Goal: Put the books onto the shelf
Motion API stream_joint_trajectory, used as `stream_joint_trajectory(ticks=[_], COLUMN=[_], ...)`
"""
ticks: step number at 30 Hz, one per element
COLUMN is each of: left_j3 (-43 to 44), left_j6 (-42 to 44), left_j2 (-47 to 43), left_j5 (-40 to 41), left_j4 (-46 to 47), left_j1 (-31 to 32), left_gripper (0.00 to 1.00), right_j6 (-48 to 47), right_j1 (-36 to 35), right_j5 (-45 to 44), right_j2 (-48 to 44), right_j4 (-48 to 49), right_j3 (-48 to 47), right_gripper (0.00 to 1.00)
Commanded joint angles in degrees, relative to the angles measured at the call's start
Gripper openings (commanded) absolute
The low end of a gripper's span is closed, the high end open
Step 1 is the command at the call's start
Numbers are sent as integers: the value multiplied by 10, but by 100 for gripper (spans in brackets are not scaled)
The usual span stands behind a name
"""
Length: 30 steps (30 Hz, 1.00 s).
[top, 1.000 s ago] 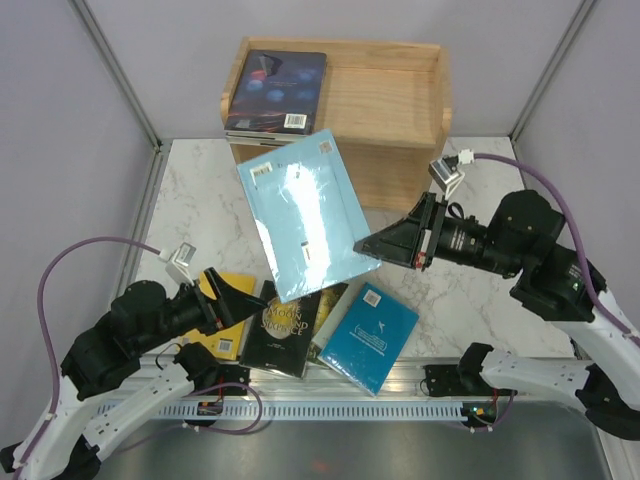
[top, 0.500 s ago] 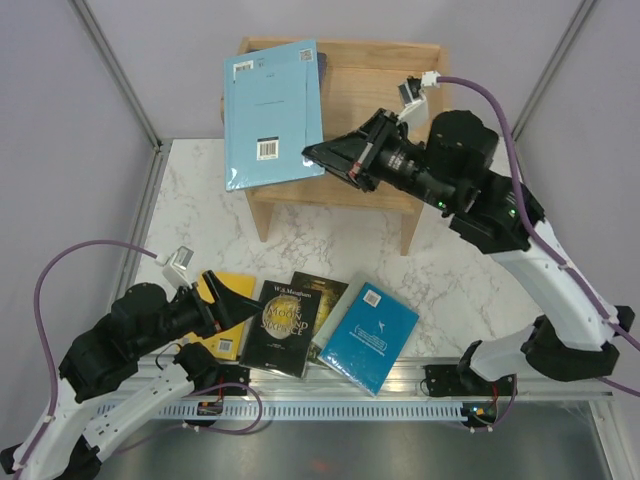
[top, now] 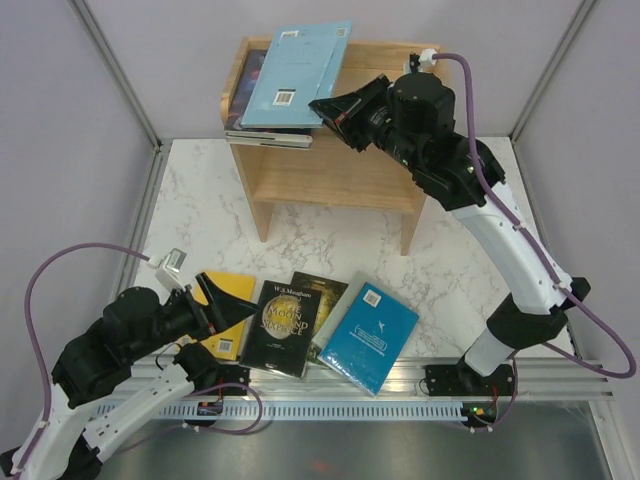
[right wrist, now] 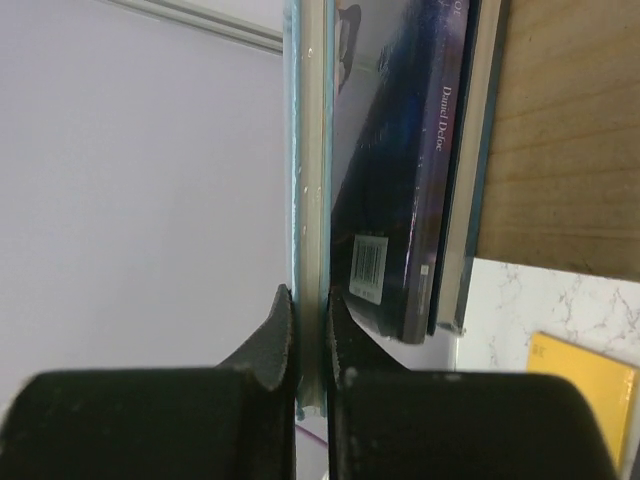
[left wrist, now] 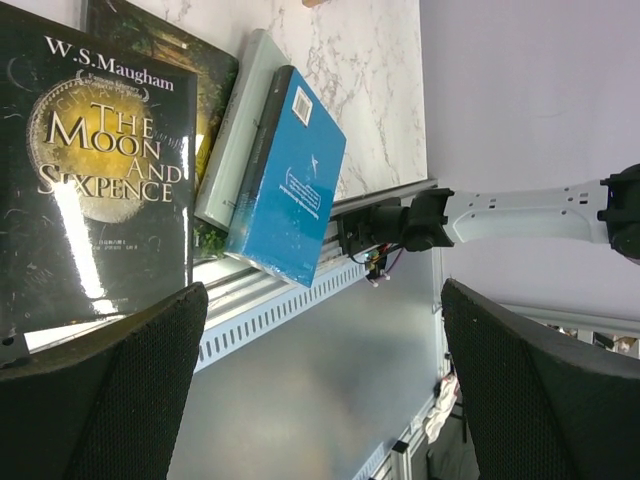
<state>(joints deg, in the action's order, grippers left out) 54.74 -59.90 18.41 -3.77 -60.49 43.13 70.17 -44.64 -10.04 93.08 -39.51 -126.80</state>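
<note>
My right gripper (top: 325,105) (right wrist: 308,300) is shut on the edge of a light blue book (top: 297,75) (right wrist: 308,150). It holds the book tilted just above the navy book (top: 248,85) (right wrist: 400,200), which tops a small stack at the left of the wooden shelf (top: 390,90) (right wrist: 560,130). On the marble near the front edge lie a yellow book (top: 228,335), a black book with a gold title (top: 285,325) (left wrist: 100,180), a green illustrated one (top: 322,295), a pale one (top: 335,320) (left wrist: 240,130) and a teal one (top: 372,335) (left wrist: 295,190). My left gripper (top: 235,300) (left wrist: 325,290) hangs open over the yellow book, holding nothing.
A slotted aluminium rail (top: 330,400) runs along the table's near edge, with the right arm's base (top: 470,380) bolted to it. Grey walls close in on the marble table (top: 200,200) at left, back and right.
The right arm has carried the light blue book up and back, from in front of the shelf to above the stack on its top tier. The left arm has barely moved.
</note>
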Motion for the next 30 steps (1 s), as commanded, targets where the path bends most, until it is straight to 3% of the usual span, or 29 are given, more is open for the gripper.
stream_joint_trajectory(ticks=[1,14,17,18,21,24,26,27,30], left_j3=[21,41,42,43,43,42,40,39,34], left_j6=[15,22,19,17,10,4,1,-1,-5], left_j2=[-7,-14,-13,-13,-11,-13,-14,-13,-13], left_j5=[25,65,77,81,97,110,118,119,127], left_j4=[-10,-45,-47,-47,-46,-46,-46,-44,-38], left_j1=[-2,11,19,25,35,45,49,53,59], left_gripper=[100,100,100,100,100,100,100,100,100], right_j6=[18,62,66,69,68,62,53,50,35], right_j1=[1,31,43,46,55,63,68,69,75], right_j5=[15,92,120,125,134,139,149,153,162], right_j2=[32,77,84,84,77,64,54,51,35], right_j4=[56,65,66,66,65,63,57,45,16], right_j3=[-43,-48,-49,-47,-39,-26,-18,-10,9], right_gripper=[0,2,28,43,63,73,94,98,98])
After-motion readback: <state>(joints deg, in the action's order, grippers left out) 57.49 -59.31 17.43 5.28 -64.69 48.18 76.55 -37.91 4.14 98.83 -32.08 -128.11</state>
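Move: The right hand has the light-blue book pinched by its near right part, the book's middle about 6 cm ahead and 5 cm left. It is bound for the book stack, roughly 6 cm ahead, 8 cm left and 4 cm below the hand. The shelf's left side panel stands about 7 cm left of the stack, level with it; bare shelf board lies about 11 cm right and 5 cm ahead of the hand. From the left hand, the stack is some 30 cm ahead, 8 cm right and 21 cm higher. Still pinching the light-blue book, the right fingers carry it left and forward and sink about 2 cm to lay it on the stack, some 5 cm of travel with a small counter-clockwise turn. They then open wide and let go, easing a little farther forward before backing off right and up about 2 cm. The empty left hand, open, drifts 2 cm left. ##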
